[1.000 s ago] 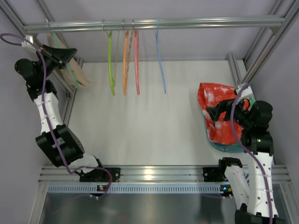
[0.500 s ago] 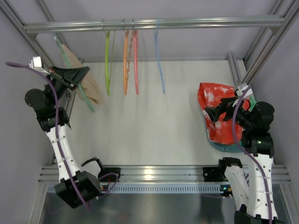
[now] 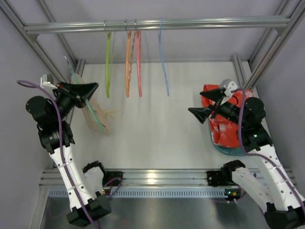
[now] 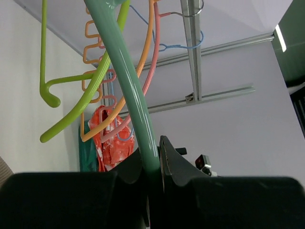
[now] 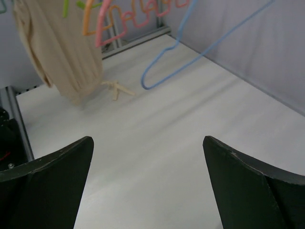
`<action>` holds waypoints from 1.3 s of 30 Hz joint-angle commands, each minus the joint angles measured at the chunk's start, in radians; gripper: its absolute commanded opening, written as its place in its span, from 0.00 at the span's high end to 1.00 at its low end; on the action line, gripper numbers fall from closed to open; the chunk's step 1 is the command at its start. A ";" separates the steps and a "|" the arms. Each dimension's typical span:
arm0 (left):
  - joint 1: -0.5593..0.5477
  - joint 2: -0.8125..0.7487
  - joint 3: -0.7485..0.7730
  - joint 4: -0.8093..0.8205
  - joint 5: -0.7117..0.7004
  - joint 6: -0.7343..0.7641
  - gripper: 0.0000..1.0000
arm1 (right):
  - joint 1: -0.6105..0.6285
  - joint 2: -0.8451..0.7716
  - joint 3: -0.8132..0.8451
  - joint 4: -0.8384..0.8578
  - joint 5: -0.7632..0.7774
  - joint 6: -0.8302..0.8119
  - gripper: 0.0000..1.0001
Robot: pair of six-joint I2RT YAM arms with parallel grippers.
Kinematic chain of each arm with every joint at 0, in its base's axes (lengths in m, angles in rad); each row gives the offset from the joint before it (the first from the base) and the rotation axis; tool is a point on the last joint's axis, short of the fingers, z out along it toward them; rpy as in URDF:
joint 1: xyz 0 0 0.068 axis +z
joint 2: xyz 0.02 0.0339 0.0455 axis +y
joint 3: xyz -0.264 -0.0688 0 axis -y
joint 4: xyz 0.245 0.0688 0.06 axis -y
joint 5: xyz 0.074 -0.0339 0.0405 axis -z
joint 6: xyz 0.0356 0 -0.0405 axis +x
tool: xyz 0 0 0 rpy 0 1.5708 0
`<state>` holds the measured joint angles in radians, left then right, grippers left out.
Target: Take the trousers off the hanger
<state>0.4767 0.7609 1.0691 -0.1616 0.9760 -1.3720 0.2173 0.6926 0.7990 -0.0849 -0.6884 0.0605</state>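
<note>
My left gripper (image 3: 90, 88) is shut on the teal hanger (image 3: 98, 122), held off the rail and slanting down over the table's left side. In the left wrist view the hanger's bar (image 4: 127, 81) runs up out of the closed jaws of that gripper (image 4: 153, 164). The beige trousers (image 3: 89, 110) hang from it, their lower end near the table. My right gripper (image 3: 205, 103) is open and holds nothing, facing left in front of the red cloth. From the right wrist the trousers (image 5: 57, 43) show at the far upper left, well apart from the gripper (image 5: 147, 141).
The rail (image 3: 190, 22) at the back carries a lime-green hanger (image 3: 108, 62), an orange one (image 3: 127, 62), a pink one (image 3: 139, 62) and a blue one (image 3: 163, 62). A red cloth with white blotches (image 3: 226, 129) lies at the right. Frame posts stand at both sides.
My left arm has brought the hanger and trousers off the rail, frontwards and rightwards over the table. My right arm has swung its open gripper left, away from the red cloth.
</note>
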 commanded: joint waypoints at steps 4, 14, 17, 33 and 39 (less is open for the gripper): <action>-0.032 -0.021 0.158 0.010 0.061 -0.002 1.00 | 0.425 0.122 0.032 0.259 0.258 -0.131 0.01; -0.085 -0.026 0.353 -0.051 0.101 0.019 1.00 | 0.939 0.399 -0.060 0.816 0.569 -0.399 0.01; -0.085 -0.017 0.396 -0.072 0.096 0.013 1.00 | 1.010 0.511 -0.061 0.993 0.619 -0.470 0.01; -0.101 0.049 0.609 -0.087 0.076 -0.032 1.00 | 1.096 0.939 0.219 1.217 0.648 -0.551 0.01; -0.110 0.080 0.664 -0.087 0.058 -0.042 1.00 | 1.136 1.054 0.336 1.263 0.722 -0.561 0.01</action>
<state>0.3763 0.8200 1.6703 -0.3603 1.0763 -1.4315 1.3201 1.6966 1.0679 1.0733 -0.0071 -0.4976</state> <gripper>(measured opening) 0.149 0.993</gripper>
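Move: My left hand already grips the green hanger, off the rail; the trousers on it hang about 15 cm below that hand, 3 cm back and 3 cm right. From my open right hand the trousers are some 40 cm left, 3 cm back and about level. The blue hanger is roughly 17 cm ahead and 13 cm left of the right hand, the pink one some 15 cm ahead and 23 cm left, both a little higher. I sweep my open right hand about 34 cm left, drawing back some 9 cm early on, towards the hanging trousers; it dips slightly, then rises, its fingers turning to point left and tilting up about 25 degrees. Keeping its pinch on the green hanger, my left hand lifts 14 cm, backs away from the rail by 11 cm and drifts right, fingers tipping up. ##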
